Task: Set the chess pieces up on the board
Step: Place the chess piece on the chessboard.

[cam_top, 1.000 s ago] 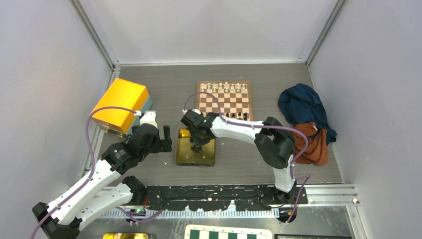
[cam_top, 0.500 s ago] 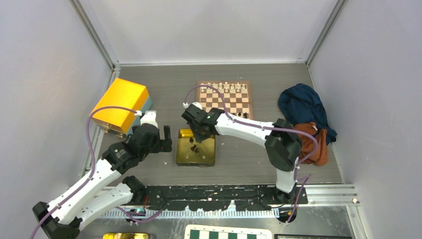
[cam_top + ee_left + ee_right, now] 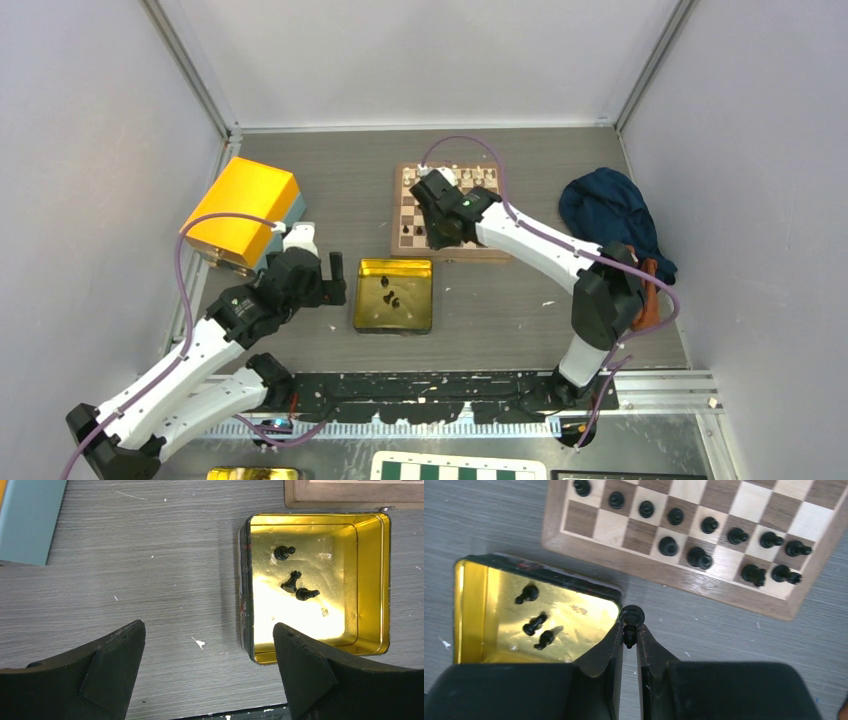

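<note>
The wooden board (image 3: 408, 214) lies at the back centre, with white chess pieces (image 3: 470, 176) along its far rows. Black pieces (image 3: 675, 516) stand on its two near rows. My right gripper (image 3: 630, 628) is shut on a black piece (image 3: 631, 615) and hovers over the grey table between the board's near edge (image 3: 674, 577) and the gold tin (image 3: 479, 620). In the top view the right gripper (image 3: 438, 236) hangs over the board's near left part. Three black pieces (image 3: 294, 584) lie loose in the tin (image 3: 372, 310). My left gripper (image 3: 207, 629) stands open and empty, left of the tin.
An orange box (image 3: 240, 208) sits at the back left, and a teal slab (image 3: 30, 515) edges it. A blue cloth (image 3: 610, 215) and an orange cloth (image 3: 628, 298) lie on the right. A green-and-white checkered board (image 3: 455, 468) pokes in at the bottom edge. Walls close in three sides.
My right arm has lifted out of the tin with a black piece and swung back and right to the board's near edge. The left arm has not moved.
</note>
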Robot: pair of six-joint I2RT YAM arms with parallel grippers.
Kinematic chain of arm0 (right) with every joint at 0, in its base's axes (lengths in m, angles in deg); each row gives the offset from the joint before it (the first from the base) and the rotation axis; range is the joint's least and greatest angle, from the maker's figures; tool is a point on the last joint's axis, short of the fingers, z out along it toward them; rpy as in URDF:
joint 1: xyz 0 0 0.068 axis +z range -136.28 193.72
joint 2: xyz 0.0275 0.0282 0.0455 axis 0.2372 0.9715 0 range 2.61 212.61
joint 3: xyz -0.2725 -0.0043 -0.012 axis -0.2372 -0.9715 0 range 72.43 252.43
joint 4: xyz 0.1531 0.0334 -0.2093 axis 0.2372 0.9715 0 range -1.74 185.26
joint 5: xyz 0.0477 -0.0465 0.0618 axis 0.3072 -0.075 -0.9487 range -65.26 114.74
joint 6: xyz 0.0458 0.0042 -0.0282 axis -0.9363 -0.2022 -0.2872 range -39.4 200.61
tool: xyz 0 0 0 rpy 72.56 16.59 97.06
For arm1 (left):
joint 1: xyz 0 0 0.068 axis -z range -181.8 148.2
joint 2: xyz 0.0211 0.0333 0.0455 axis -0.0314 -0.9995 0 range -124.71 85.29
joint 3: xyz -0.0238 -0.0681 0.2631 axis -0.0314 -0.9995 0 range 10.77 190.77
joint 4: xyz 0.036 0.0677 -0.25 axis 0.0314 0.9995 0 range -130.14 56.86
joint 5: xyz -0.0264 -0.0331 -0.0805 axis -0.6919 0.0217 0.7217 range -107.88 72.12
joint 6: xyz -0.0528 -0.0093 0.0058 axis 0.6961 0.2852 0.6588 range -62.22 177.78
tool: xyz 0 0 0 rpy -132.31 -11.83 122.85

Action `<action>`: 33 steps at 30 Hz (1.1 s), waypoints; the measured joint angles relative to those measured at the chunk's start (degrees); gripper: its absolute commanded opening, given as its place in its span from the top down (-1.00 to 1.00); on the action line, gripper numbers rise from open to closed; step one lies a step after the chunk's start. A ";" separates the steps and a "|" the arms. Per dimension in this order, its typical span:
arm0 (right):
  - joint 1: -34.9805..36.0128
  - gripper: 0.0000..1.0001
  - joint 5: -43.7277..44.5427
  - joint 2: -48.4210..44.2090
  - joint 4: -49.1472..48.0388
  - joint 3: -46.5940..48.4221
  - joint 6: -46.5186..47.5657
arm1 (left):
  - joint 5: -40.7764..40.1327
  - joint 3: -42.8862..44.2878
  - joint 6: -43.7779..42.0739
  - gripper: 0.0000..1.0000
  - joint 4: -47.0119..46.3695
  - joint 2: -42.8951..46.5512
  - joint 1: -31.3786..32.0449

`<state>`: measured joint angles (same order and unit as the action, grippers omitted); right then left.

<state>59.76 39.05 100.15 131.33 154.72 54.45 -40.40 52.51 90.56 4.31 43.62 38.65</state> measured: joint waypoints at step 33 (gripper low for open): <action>-12.50 0.92 -0.35 -1.14 -0.46 -6.05 3.37 | 0.02 0.35 -0.22 -0.99 -0.50 -3.50 0.00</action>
<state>47.26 38.70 99.01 130.87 148.66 57.82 -40.38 52.86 90.34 3.81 40.12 38.65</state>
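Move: The black piece held in the right hand is bound for the empty near-row square third from the board's right edge, about 7 cm ahead, 9 cm right and 9 cm below. A tall black piece stands 3 cm left of that square, a black knight 3 cm right, both level with it. The tray's middle is some 7 cm back and 11 cm left of the right hand. From the left hand, that square lies roughly 17 cm ahead and 35 cm right. The right hand keeps its grip, swinging 9 cm right, some 3 cm forward and down, towards the empty square. ##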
